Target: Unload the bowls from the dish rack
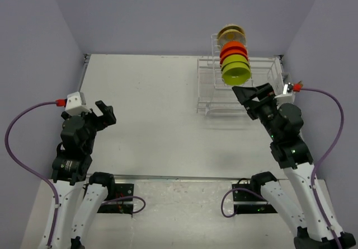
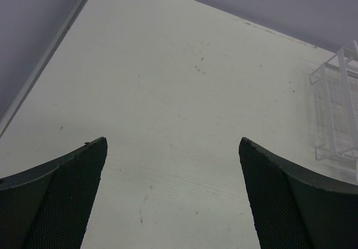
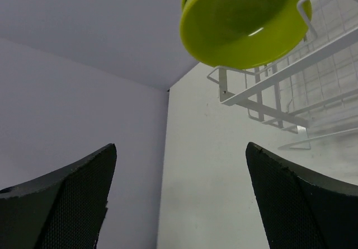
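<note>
The white wire dish rack (image 1: pixel 210 87) stands at the back right of the table. Bowls sit on edge in its upright slots: two lime-green bowls (image 1: pixel 235 73) nearest me, two orange-red bowls (image 1: pixel 233 52) behind them, and cream patterned bowls (image 1: pixel 231 34) at the back. My right gripper (image 1: pixel 246 98) hovers open just in front of the rack, below the green bowls (image 3: pixel 243 19), with nothing between its fingers (image 3: pixel 296 198). My left gripper (image 1: pixel 106 113) is open over bare table at the left, far from the rack (image 2: pixel 338 106).
The table's left edge has a metal rail (image 2: pixel 47 53). Grey walls close in on the back and both sides. The rack's low basket section (image 1: pixel 263 78) lies right of the bowls, close to the right wall.
</note>
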### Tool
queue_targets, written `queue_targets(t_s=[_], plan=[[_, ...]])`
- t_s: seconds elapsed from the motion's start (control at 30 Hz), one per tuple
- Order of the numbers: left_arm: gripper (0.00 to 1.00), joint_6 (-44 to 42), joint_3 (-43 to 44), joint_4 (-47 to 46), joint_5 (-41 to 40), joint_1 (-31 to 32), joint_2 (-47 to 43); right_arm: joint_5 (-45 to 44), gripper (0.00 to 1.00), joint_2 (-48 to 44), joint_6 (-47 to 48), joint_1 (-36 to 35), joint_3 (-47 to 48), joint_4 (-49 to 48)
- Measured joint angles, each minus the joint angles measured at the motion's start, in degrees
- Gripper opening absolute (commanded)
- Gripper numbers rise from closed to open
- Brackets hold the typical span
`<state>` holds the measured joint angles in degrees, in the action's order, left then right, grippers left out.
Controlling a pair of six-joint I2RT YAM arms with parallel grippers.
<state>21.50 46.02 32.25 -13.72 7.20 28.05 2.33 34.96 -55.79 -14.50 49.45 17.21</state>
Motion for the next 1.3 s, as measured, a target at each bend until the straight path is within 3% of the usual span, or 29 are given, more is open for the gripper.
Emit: queue_targets(t_s=[0.1,0.17,0.23,0.27,0.77,0.87,0.9,0.97,1.2,1.3], plan=[[1.00,0.00,0.00,-0.02,0.09,0.00,0.02,-1.62,0.93,4.90,-8.17,0.00,-1.07,-3.34],[1.00,0.00,-0.02,-0.02,0.22,0.09,0.00,-3.21,0.82,7.34,-12.24,0.00,-1.07,-5.29],[1.00,0.00,-0.04,-0.02,0.31,0.26,-0.07,-5.25,0.63,9.05,-15.28,0.00,-0.96,-6.75],[1.00,0.02,-0.09,-0.02,0.35,0.44,-0.11,-6.60,0.61,10.01,-16.94,0.00,-0.87,-7.61],[1.00,0.00,-0.87,-0.52,1.66,2.01,-1.25,-15.85,0.60,24.35,-24.98,0.02,5.25,-14.03],[1.00,0.00,-0.92,-0.83,1.90,2.34,-1.25,-16.59,0.55,25.44,-26.10,0.00,5.75,-14.69],[1.00,0.00,-0.92,-1.03,2.03,2.38,-1.25,-16.83,0.45,25.73,-26.60,0.00,5.79,-14.80],[1.00,0.00,-0.92,-1.31,2.10,2.62,-1.25,-17.29,0.35,26.36,-27.50,0.02,5.84,-15.04],[1.00,0.00,-0.92,-1.36,3.17,3.13,-1.29,-17.92,0.32,28.74,-30.18,0.00,5.86,-18.27],[1.00,0.00,-0.92,-1.38,3.32,3.23,-1.29,-17.92,0.27,29.33,-31.04,0.00,5.84,-19.39]])
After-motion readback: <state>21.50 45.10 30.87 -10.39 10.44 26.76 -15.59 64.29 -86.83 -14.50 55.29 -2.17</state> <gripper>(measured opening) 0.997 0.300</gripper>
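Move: The front green bowl, upright in the dish rack's upper tier, has its middle about 15 cm ahead of the right hand, some 4 cm to its left and 4 cm lower. A second green bowl nests about 4 cm beyond it, the orange bowls roughly 10 cm beyond it and the patterned bowls some 20 cm beyond, all nearly in line. From the left hand the front green bowl lies about 20 cm ahead, 70 cm to the right and slightly higher. The front green bowl's rim on the robot's right is where the right hand goes, reaching about 14 cm forward, quickly and then slowing. The hand rolls some 30 degrees, left side rising, and turns about 20 degrees clockwise, while its wide-open fingers close in two steps to about a third, one outside the rim and one inside. The left hand, open and empty, drifts about 2 cm right. ##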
